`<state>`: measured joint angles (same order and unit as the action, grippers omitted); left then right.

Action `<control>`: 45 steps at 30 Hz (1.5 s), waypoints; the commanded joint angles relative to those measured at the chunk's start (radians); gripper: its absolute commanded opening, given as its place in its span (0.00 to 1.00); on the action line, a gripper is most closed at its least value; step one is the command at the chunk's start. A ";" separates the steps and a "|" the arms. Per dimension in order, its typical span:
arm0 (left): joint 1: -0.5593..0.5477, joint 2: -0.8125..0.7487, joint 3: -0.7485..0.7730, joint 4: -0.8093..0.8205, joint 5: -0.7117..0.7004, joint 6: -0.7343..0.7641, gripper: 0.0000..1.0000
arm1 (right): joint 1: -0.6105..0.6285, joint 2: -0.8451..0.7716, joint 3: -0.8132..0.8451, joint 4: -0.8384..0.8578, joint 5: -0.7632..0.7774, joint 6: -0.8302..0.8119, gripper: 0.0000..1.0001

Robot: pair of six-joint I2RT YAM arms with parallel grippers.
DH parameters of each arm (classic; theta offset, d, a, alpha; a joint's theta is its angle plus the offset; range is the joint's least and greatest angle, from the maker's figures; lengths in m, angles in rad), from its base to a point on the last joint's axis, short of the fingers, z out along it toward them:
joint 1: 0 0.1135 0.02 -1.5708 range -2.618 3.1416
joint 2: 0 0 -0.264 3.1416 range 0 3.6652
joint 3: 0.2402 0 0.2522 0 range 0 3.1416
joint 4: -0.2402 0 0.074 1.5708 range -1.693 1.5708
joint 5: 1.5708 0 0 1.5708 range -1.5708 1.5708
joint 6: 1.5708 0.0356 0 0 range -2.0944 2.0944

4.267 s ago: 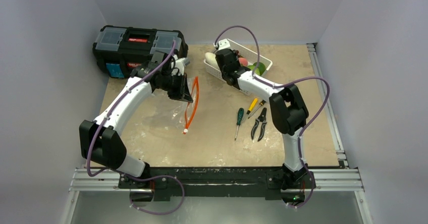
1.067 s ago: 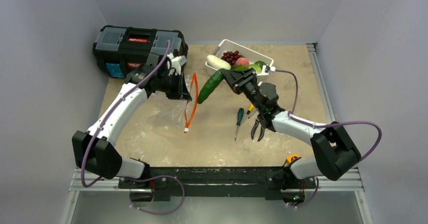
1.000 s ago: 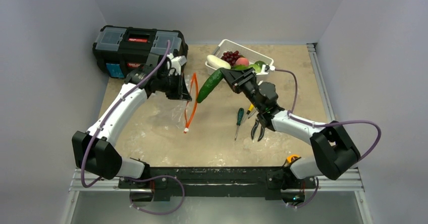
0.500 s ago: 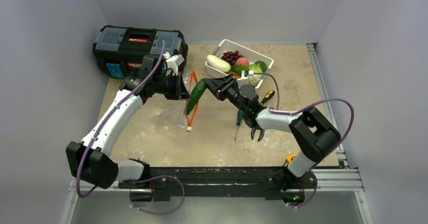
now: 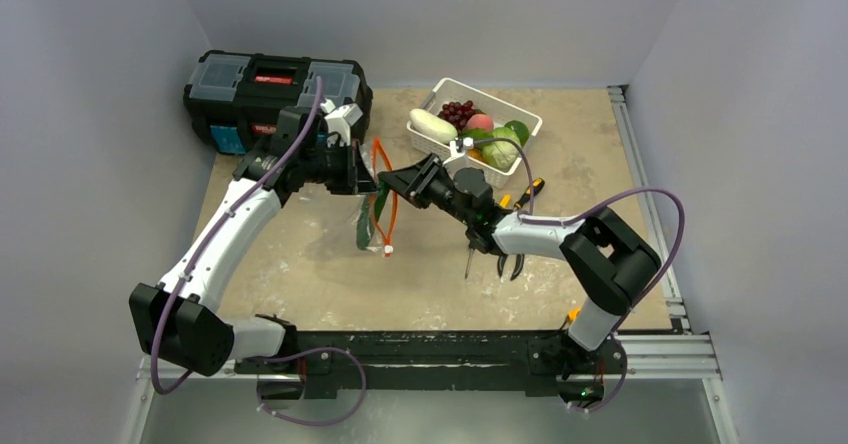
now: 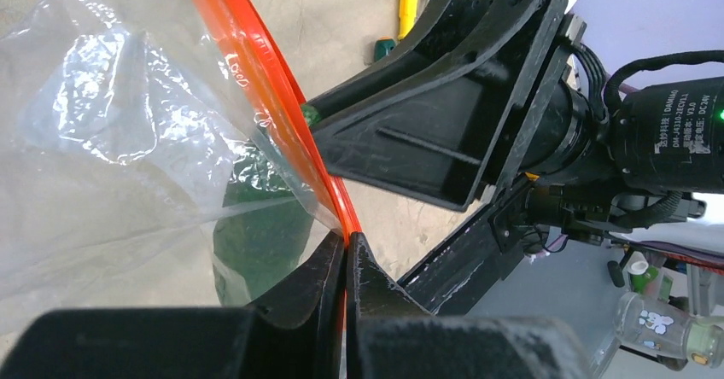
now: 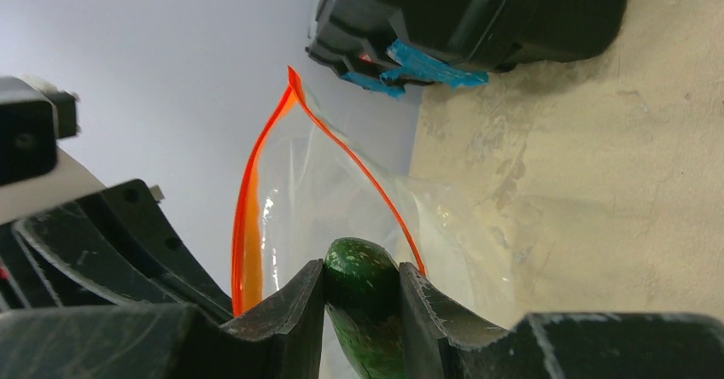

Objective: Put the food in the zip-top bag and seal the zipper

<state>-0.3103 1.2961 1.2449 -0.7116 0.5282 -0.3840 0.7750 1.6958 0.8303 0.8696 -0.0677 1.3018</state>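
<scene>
My left gripper (image 5: 364,178) (image 6: 346,241) is shut on the orange-red zipper (image 5: 377,162) (image 6: 256,80), holding the clear zip-top bag (image 5: 367,226) (image 6: 102,140) up with its mouth open. My right gripper (image 5: 393,187) (image 7: 363,270) is shut on a dark green cucumber (image 5: 381,205) (image 7: 363,283). The cucumber's tip pokes through the mouth into the bag (image 7: 316,191) and shows through the plastic as a green shape (image 6: 260,242). The white slider (image 5: 388,251) hangs at the strip's low end. More food lies in the basket: a white oblong vegetable (image 5: 432,124), a peach (image 5: 480,121) and a cabbage (image 5: 503,149).
The white slotted basket (image 5: 441,90) stands at the back, right of centre. A black toolbox (image 5: 275,89) (image 7: 461,12) sits at the back left, just behind the bag. A green screwdriver (image 5: 470,254), pliers (image 5: 515,262) and a yellow screwdriver (image 5: 526,193) lie under my right forearm.
My right arm has swung left from the basket with the cucumber and pushed its tip into the bag's mouth. The left gripper has raised the bag a little.
</scene>
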 commanded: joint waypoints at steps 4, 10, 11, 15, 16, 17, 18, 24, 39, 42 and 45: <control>0.008 -0.007 -0.010 0.044 0.033 -0.012 0.00 | 0.016 -0.033 0.134 -0.200 -0.031 -0.208 0.07; 0.008 -0.007 -0.011 0.052 0.045 -0.012 0.00 | 0.018 0.002 0.264 -0.414 -0.062 -0.307 0.19; 0.008 -0.006 -0.012 0.054 0.051 -0.012 0.00 | 0.017 0.007 0.278 -0.430 -0.064 -0.318 0.21; 0.007 -0.006 -0.015 0.060 0.058 -0.012 0.00 | 0.016 0.022 0.319 -0.475 -0.081 -0.339 0.37; 0.008 -0.007 -0.015 0.059 0.058 -0.012 0.00 | 0.016 0.024 0.326 -0.482 -0.081 -0.345 0.41; 0.008 -0.007 -0.015 0.059 0.059 -0.012 0.00 | 0.014 0.023 0.330 -0.485 -0.081 -0.350 0.45; 0.008 -0.007 -0.015 0.059 0.059 -0.012 0.00 | 0.014 0.023 0.334 -0.491 -0.081 -0.357 0.48; 0.008 -0.015 -0.017 0.058 0.055 -0.006 0.00 | 0.007 0.004 0.346 -0.529 -0.078 -0.398 0.68; 0.028 0.012 -0.019 0.046 0.065 0.011 0.00 | -0.025 -0.130 0.365 -0.736 -0.064 -0.663 0.74; 0.037 0.023 -0.020 0.050 0.087 0.007 0.00 | -0.025 -0.144 0.369 -0.806 -0.044 -0.726 0.74; 0.043 0.016 -0.022 0.051 0.083 0.010 0.00 | -0.025 -0.154 0.337 -0.819 -0.046 -0.746 0.74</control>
<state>-0.2798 1.3167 1.2282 -0.6968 0.5777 -0.3828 0.7517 1.5703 1.1572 0.1131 -0.1375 0.6506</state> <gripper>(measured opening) 0.008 0.741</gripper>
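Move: The cucumber in the right fingers already hangs through the open mouth of the zip-top bag; the mouth's middle is about 4 cm back of the right hand and 2 cm below, neither left nor right, and the cucumber's middle 6 cm back, 3 cm left, 3 cm below. The food basket stands 18 cm to this hand's right, 10 cm ahead, some 15 cm down. From the left hand, pinching the rim, the mouth's middle lies about 2 cm back and 2 cm right, 1 cm below. Push the right hand some 2.5 cm left and slightly forward into the bag mouth with the cucumber, rolling it and dipping the fingertips, then open the fingers wide to let go as it sinks a little. Back out to the right and up, still rolling, about 35 degrees in all. Keep the left gripper shut on the zipper rim, practically still. ##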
